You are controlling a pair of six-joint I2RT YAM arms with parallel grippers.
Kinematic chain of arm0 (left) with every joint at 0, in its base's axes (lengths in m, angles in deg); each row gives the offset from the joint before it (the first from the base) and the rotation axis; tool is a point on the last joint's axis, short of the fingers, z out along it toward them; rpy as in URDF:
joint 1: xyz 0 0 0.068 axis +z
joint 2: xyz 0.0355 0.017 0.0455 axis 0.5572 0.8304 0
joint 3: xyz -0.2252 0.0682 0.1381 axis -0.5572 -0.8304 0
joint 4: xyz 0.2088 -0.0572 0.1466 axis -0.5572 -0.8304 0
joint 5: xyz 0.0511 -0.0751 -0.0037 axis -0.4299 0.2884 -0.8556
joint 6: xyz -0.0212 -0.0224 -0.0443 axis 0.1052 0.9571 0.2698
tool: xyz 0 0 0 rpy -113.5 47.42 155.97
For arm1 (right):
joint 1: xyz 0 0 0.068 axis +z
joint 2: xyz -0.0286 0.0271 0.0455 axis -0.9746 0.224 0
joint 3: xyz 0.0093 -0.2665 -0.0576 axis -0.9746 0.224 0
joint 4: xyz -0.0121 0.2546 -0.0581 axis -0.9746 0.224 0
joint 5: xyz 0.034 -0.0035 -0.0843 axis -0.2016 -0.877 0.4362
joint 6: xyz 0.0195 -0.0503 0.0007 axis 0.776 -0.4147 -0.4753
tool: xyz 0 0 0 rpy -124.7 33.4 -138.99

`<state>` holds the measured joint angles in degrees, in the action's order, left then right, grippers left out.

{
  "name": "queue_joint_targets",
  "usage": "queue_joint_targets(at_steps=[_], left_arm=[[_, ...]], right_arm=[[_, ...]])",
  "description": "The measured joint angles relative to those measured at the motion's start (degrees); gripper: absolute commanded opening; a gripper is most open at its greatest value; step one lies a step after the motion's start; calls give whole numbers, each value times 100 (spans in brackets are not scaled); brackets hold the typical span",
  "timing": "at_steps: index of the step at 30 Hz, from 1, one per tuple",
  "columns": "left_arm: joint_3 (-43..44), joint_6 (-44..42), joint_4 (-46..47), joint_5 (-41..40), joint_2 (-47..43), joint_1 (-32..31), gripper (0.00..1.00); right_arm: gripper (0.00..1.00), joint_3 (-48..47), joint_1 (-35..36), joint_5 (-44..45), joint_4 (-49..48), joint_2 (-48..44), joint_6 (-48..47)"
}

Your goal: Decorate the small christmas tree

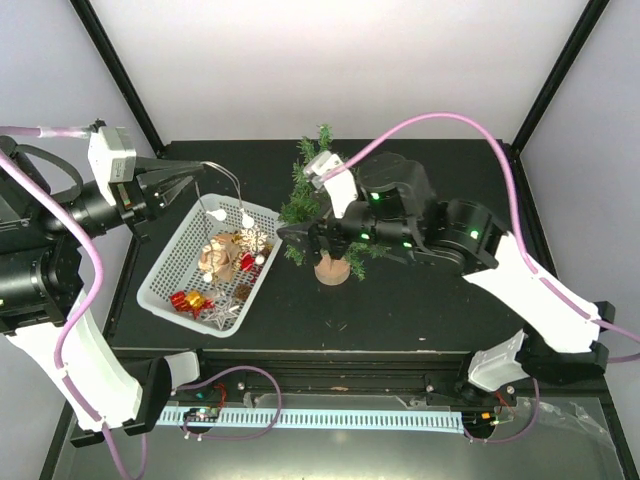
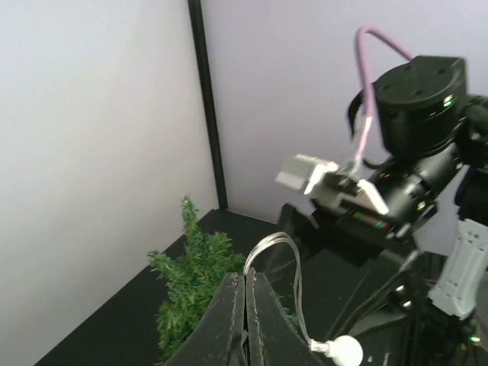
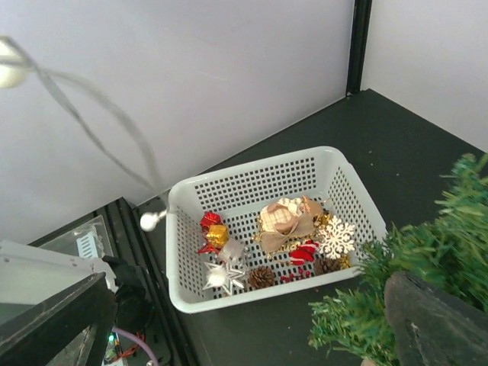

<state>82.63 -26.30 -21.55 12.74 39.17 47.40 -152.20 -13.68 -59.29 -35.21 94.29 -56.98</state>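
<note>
The small christmas tree [image 1: 318, 205] stands upright on its tan wooden base [image 1: 332, 270] right of the basket; it also shows in the left wrist view [image 2: 194, 278] and the right wrist view [image 3: 415, 278]. My left gripper [image 1: 193, 185] [image 2: 245, 280] is shut on a clear light string [image 1: 228, 178] [image 2: 284, 245], held above the basket's far end. White bulbs [image 1: 213, 212] [image 2: 345, 351] hang from it. My right gripper [image 1: 302, 238] [image 3: 244, 305] stands open low at the tree's left side, with branches against one finger [image 3: 435, 324].
A white mesh basket [image 1: 165, 275] [image 3: 252, 187] left of the tree holds a snowflake [image 3: 335, 238], a burlap bow [image 3: 286, 221], pine cones, a silver star and red and gold ornaments. White walls and black corner posts [image 1: 115, 70] enclose the black table.
</note>
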Motion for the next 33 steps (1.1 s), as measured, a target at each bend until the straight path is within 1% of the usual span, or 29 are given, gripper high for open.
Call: queue_joint_targets(at_steps=[4,10,15,23,28,33], left_arm=[[-225,291,232,411,-28,0,1],[-608,586,452,778,-103,0,2],[-789,713,549,852,-179,0,2],[-901,918,708,938,-317,0,2],[-973,990,791,1010,-337,0,2],[-1108,1093,839,1060,-365,0,2]], right_arm=[[96,24,42,24,-302,278,11],[96,70,66,-131,-682,350,26],[96,149,68,-400,-973,306,46],[95,846,72,-870,-1261,-66,105],[95,1097,76,-986,-1464,-85,129],[95,1141,79,-1110,-1631,13,181]])
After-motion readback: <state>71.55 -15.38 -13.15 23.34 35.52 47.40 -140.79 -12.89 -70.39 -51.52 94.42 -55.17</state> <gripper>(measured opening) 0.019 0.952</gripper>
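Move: Right hand, open: the nearest bulb of the white light string hangs roughly 8 cm to its left, 4 cm back and 5 cm above. The basket of ornaments lies about 14 cm ahead and 20 cm left, some 21 cm below. The tree stands about 14 cm ahead and 10 cm to the right, its middle 7 cm lower. From the left hand, still pinching the string, that bulb hangs about 7 cm right, 1 cm back and 8 cm below. Reaching in with fingers kept wide open, the right hand goes about 5 cm left towards the hanging strand, pulling back and sinking some 2 cm after the first stretch and turning about 10 degrees counter-clockwise. The left hand keeps the string pinched, easing slightly back and to the right while turning some 10 degrees clockwise; no grip on the strand by the right fingers can be seen. ##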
